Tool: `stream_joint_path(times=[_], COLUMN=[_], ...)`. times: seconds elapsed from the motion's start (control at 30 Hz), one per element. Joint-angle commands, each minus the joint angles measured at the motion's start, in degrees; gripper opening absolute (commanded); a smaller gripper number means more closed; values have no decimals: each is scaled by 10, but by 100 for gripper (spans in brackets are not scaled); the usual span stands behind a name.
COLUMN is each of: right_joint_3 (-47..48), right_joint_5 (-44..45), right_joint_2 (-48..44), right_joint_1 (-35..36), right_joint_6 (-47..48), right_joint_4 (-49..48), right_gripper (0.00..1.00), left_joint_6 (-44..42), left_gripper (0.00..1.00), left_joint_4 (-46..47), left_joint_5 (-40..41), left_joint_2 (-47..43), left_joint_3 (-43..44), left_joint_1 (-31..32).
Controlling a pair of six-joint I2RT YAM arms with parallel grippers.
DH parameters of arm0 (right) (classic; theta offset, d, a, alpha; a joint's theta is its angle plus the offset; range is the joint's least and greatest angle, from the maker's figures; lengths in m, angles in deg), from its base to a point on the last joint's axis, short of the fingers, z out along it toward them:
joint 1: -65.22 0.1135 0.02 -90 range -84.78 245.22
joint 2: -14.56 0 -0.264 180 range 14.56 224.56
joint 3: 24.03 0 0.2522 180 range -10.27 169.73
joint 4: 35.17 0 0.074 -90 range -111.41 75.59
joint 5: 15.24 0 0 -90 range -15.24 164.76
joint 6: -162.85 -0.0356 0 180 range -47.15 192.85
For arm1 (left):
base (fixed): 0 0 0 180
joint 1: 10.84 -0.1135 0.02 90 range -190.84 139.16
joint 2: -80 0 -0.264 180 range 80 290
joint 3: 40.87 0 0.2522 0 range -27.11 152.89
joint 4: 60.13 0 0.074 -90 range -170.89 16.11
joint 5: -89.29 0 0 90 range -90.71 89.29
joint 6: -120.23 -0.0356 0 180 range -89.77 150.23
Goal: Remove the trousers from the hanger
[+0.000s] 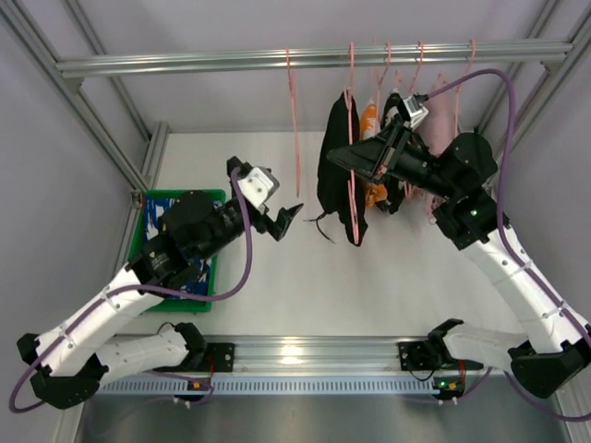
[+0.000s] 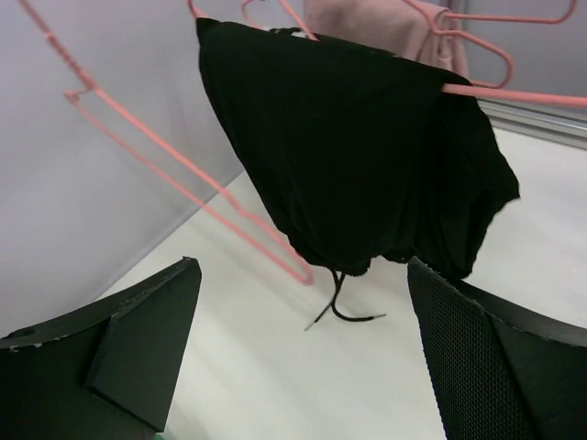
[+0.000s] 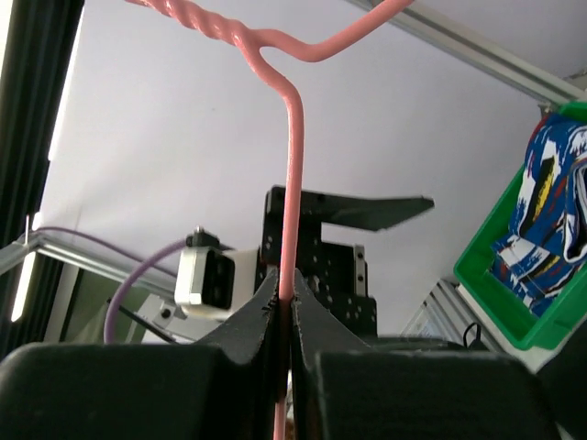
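The plain black trousers (image 1: 337, 175) hang folded over a pink hanger (image 1: 352, 111) on the rail, with drawstrings (image 2: 344, 307) dangling below them. My right gripper (image 1: 354, 160) is shut on that hanger's wire (image 3: 293, 183), beside the black cloth. My left gripper (image 1: 286, 220) is open and empty, to the left of and below the black trousers (image 2: 358, 156) and apart from them. The blue printed trousers (image 3: 550, 211) lie in the green bin (image 1: 148, 205) at the left, partly hidden by my left arm.
An empty pink hanger (image 1: 295, 129) hangs left of the black trousers. Further hangers carry an orange garment (image 1: 370, 125) and a pink garment (image 1: 443, 120) on the aluminium rail (image 1: 185, 63). Grey walls and frame posts close in both sides.
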Motion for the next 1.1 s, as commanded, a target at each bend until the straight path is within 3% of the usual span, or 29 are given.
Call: stream_joint_path(times=[0.0, 0.17, 0.5, 1.07], right_joint_3=[59, 96, 152, 168], right_joint_5=[10, 11, 21, 20], right_joint_2=[2, 14, 27, 31], right_joint_1=[-7, -13, -15, -15], right_joint_6=[7, 7, 14, 14], right_joint_4=[-84, -73, -46, -42], right_gripper=[0, 0, 0, 0], left_joint_6=[-30, -27, -17, -47], left_gripper=[99, 99, 99, 99], left_joint_4=[61, 127, 248, 322], left_joint_5=[40, 133, 214, 192], left_joint_2=[13, 77, 130, 154], left_joint_3=[-7, 30, 36, 46], left_joint_1=[44, 112, 121, 121])
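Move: The black trousers, on the hanger already pinched by the right hand, have their middle about 11 cm to the left hand's right, some 5 cm ahead and roughly level with it. The empty hanger hangs about 12 cm ahead of that hand, 2 cm right and 5 cm higher; the orange garment is some 6 cm right of the trousers and 6 cm farther out. From the right hand, the trousers' middle lies about 5 cm ahead, no distance sideways, and 9 cm below. The left hand, fingers wide open, swings about 7 cm to the right towards the side of the black trousers, then climbs some 5 cm and eases about 3 cm forward, its fingers tipping up roughly 15 degrees and turning a little counter-clockwise. Meanwhile the right hand keeps its pinch on the hanger wire, raises it about 5 cm and then holds it still; whether the left fingers touch the cloth can't be seen. ##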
